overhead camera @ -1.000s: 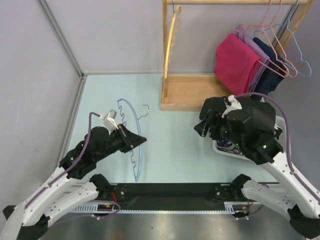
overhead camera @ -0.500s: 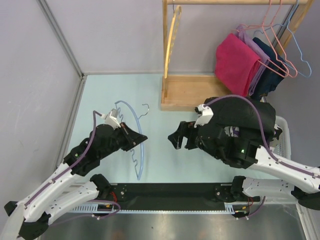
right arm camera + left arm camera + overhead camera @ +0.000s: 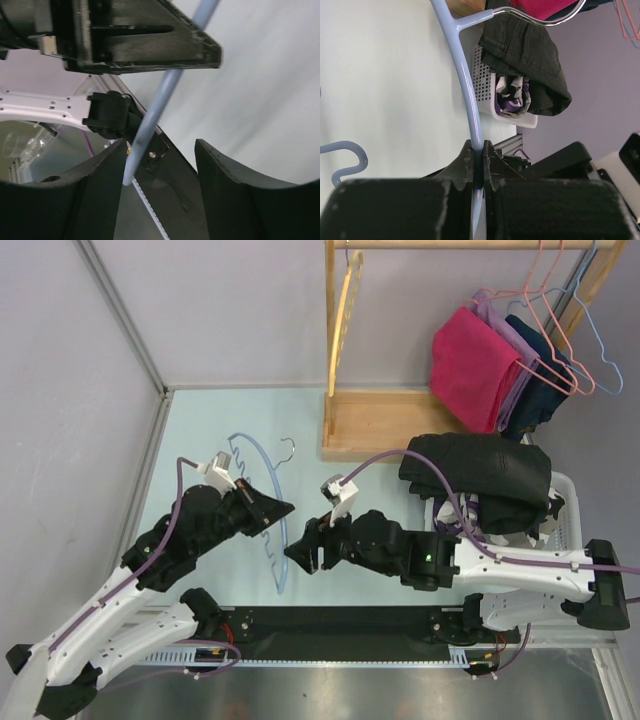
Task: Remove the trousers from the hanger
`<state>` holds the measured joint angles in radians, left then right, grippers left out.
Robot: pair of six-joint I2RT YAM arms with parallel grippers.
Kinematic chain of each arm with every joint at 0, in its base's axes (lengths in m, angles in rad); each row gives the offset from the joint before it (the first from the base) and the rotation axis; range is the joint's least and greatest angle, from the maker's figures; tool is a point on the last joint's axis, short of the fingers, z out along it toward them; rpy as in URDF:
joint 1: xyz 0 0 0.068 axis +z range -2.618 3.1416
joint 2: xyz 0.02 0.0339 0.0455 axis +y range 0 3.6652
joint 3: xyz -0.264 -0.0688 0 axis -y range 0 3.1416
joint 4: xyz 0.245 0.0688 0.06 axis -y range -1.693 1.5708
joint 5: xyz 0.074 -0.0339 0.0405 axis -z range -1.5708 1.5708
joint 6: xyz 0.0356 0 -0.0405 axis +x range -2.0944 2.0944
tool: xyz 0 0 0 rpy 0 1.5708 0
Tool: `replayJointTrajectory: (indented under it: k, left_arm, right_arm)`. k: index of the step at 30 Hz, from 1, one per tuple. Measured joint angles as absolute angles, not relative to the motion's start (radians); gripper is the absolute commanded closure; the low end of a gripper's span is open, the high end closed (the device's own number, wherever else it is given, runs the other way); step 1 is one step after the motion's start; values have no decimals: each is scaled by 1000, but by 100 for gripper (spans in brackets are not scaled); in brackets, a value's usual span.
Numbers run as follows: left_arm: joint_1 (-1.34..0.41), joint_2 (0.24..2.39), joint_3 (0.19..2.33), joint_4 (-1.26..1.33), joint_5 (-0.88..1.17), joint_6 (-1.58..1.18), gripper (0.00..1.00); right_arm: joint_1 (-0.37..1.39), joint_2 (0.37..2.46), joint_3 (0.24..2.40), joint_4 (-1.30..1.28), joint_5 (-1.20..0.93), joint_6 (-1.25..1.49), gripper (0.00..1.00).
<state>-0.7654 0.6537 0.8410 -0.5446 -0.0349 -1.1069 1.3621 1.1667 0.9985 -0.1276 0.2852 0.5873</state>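
The black trousers lie bunched over the white basket at the right, off the hanger; the left wrist view shows these trousers too. My left gripper is shut on the light-blue hanger, whose thin bar is pinched between its fingertips. My right gripper is open at the hanger's lower end. In the right wrist view the blue bar runs down between the open jaws, close to the left finger and not gripped.
A wooden clothes rack stands at the back with a yellow hanger. Pink, purple and navy garments hang at its right end beside bare pink and blue wire hangers. A grey wall panel borders the left.
My right arm swung left from over the basket to the hanger's lower end, leaving the trousers on the basket, and its jaws narrowed a little. The left gripper kept its hold.
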Motion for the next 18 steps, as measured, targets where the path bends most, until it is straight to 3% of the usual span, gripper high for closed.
replayJointTrajectory:
  k: [13,18]
  left_arm:
    - [-762,640,859,-532,-34,-1127,99]
    - [-757,632,859,-529,-31,-1135,100]
  right_arm:
    - [1407,1280,982,62,245,575,66]
    - [1425,1286,982,74,290,594,85]
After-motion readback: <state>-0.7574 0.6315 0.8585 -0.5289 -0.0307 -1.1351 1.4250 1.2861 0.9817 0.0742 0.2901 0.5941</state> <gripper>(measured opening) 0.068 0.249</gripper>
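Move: The right hand, empty with its fingers well open, goes for the near stretch of the blue hanger, about 4 cm to its left, 2 cm back and roughly 1 cm lower. The left fingers, still shut on the hanger, stand some 9 cm ahead and 2 cm to the left, about level, and the black trousers on the basket lie about 40 cm to the right, 15 cm ahead and 15 cm down. From the left hand the near stretch lies about 9 cm back and 1 cm left, about level. The right hand reaches about 4 cm left and 2 cm back, sinking slightly at the end, to bring its fingers either side of the blue hanger's near stretch, and closes from well open to a narrow gap until they pinch the bar. Meanwhile the left hand keeps its grip farther out on the same bar and lifts it about 2 cm, tilting only a few degrees. ##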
